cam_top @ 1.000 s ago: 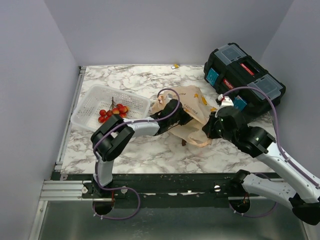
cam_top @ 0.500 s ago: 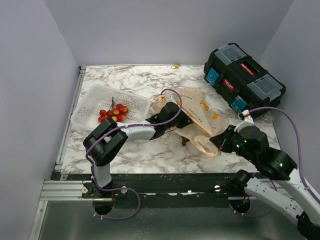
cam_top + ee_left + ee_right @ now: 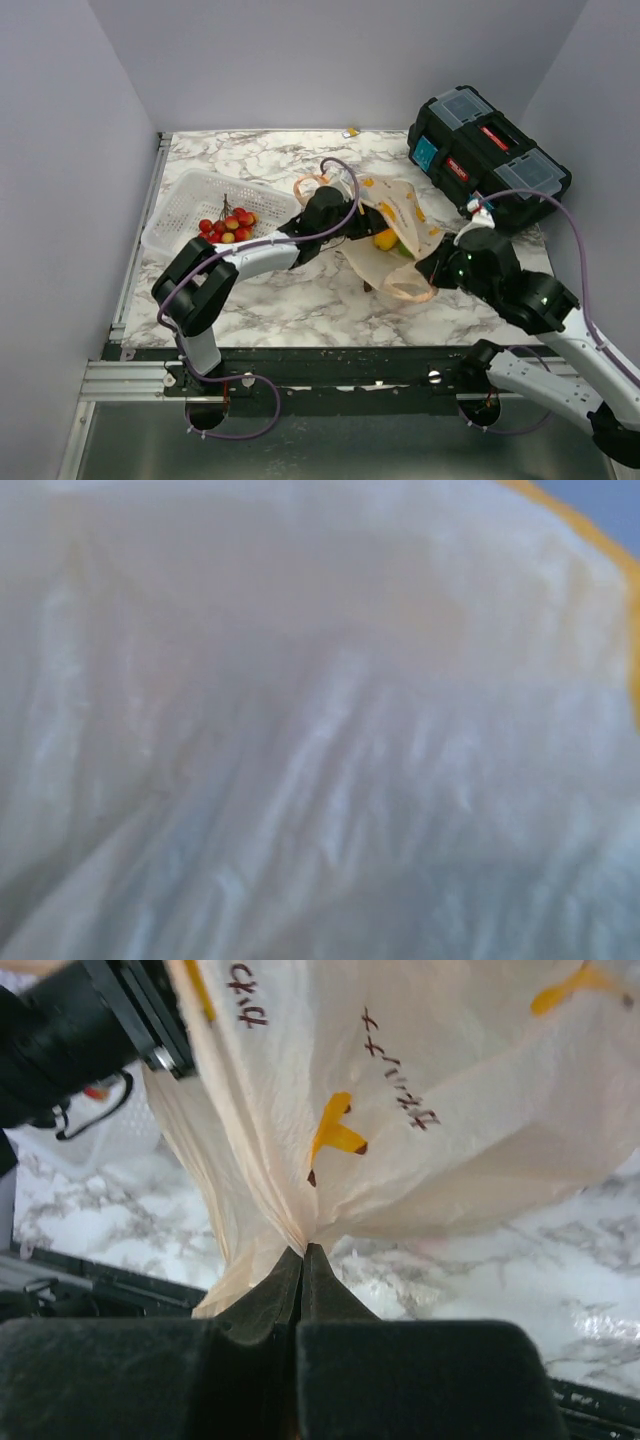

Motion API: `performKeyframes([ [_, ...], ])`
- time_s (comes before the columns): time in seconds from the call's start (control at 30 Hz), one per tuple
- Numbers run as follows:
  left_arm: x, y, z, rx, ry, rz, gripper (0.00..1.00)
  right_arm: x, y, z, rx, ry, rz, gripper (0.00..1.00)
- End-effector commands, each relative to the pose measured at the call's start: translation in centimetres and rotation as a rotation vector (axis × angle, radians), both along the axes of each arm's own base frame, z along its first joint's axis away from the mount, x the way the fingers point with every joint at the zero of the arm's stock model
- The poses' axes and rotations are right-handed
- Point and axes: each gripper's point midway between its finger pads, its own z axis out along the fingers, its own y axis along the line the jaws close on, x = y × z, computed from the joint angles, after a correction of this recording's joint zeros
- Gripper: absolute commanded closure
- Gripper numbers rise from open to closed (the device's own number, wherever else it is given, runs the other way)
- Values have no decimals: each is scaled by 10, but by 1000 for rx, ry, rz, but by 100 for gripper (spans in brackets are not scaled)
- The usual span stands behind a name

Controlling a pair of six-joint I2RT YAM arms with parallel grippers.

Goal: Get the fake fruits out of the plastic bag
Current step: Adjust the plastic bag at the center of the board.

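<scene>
The plastic bag (image 3: 405, 212) lies mid-table, peach with yellow prints, its mouth held open. Inside it show two of the fake fruits: a yellow one (image 3: 384, 240) and a green one (image 3: 401, 249). My left gripper (image 3: 346, 222) reaches into the bag's left side, its fingers hidden by the film. The left wrist view holds only blurred bag film (image 3: 320, 730). My right gripper (image 3: 433, 270) is shut on a bunched fold of the bag (image 3: 450, 1080) at its near right edge, and the fingertips (image 3: 303, 1252) pinch the film well above the marble.
A white mesh basket (image 3: 190, 205) with a bunch of red and yellow berries (image 3: 228, 225) stands at the left. A black toolbox (image 3: 488, 150) fills the back right corner. A small yellow item (image 3: 351, 132) lies at the far edge.
The right gripper still holds its fold of the bag, and the mouth has opened. The left gripper has moved up inside the bag. Yellow and green fruits now show.
</scene>
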Motion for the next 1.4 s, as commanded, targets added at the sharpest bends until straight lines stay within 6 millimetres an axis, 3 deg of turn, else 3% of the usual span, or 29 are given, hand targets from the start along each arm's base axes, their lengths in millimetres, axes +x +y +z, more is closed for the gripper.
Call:
performKeyframes([
  [0.0, 10, -7, 52, 56, -132, -117, 43, 47, -10, 82, -88, -242, -94, 99],
  [0.1, 25, -4, 58, 104, -141, -137, 43, 73, -2, 119, -191, -324, -74, 99],
  [0.23, 44, 5, 82, 140, -191, -123, 43, 94, 27, 179, -197, -439, 33, 99],
  [0.33, 51, 13, 102, 164, -225, -124, 43, 108, 49, 204, -216, -470, 107, 99],
  [0.43, 49, 22, 127, 173, -274, -108, 43, 110, 70, 236, -182, -520, 196, 99],
  [0.53, 40, 36, 146, 183, -312, -82, 43, 104, 92, 249, -146, -528, 321, 99],
  [0.63, 28, 54, 153, 199, -330, -53, 43, 88, 120, 232, -105, -455, 497, 99],
  [0.77, 6, 81, 149, 221, -348, -19, 43, 55, 141, 183, -6, -336, 677, 99],
  [0.83, -4, 90, 143, 225, -341, -16, 42, 36, 143, 156, 36, -279, 740, 99],
  [0.97, -23, 103, 127, 241, -319, -34, 42, -6, 144, 121, 140, -178, 872, 99],
  [1.2, -59, 124, 93, 248, -284, -62, 42, -48, 120, 62, 164, -4, 888, 99],
  [1.27, -72, 127, 86, 236, -294, -79, 42, -54, 121, 53, 214, 31, 879, 99],
  [1.37, -92, 132, 78, 200, -325, -83, 43, -58, 127, 54, 284, 26, 863, 99],
])
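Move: The plastic bag hangs between the hands: its fruit-filled middle is about 3 cm back, 2 cm right of and 8 cm below the left hand, which is half open at its mouth; from the right hand, already pinching the rim, it lies some 10 cm ahead, 11 cm left and 12 cm down. The brown faucet is about 13 cm left of the right hand, level with it fore and aft; the toolbox is 28 cm ahead and 15 cm right. The plastic bag is heaved up and swung to the left with both hands: the right keeps its shut pinch on the rim, going about 25 cm up and forward-left, then down and back, turning nearly 50 degrees counter-clockwise. The left, fingers still half open inside the bag, rises and reaches forward, then sweeps left and back, sinking at the end and tipping up slightly. ##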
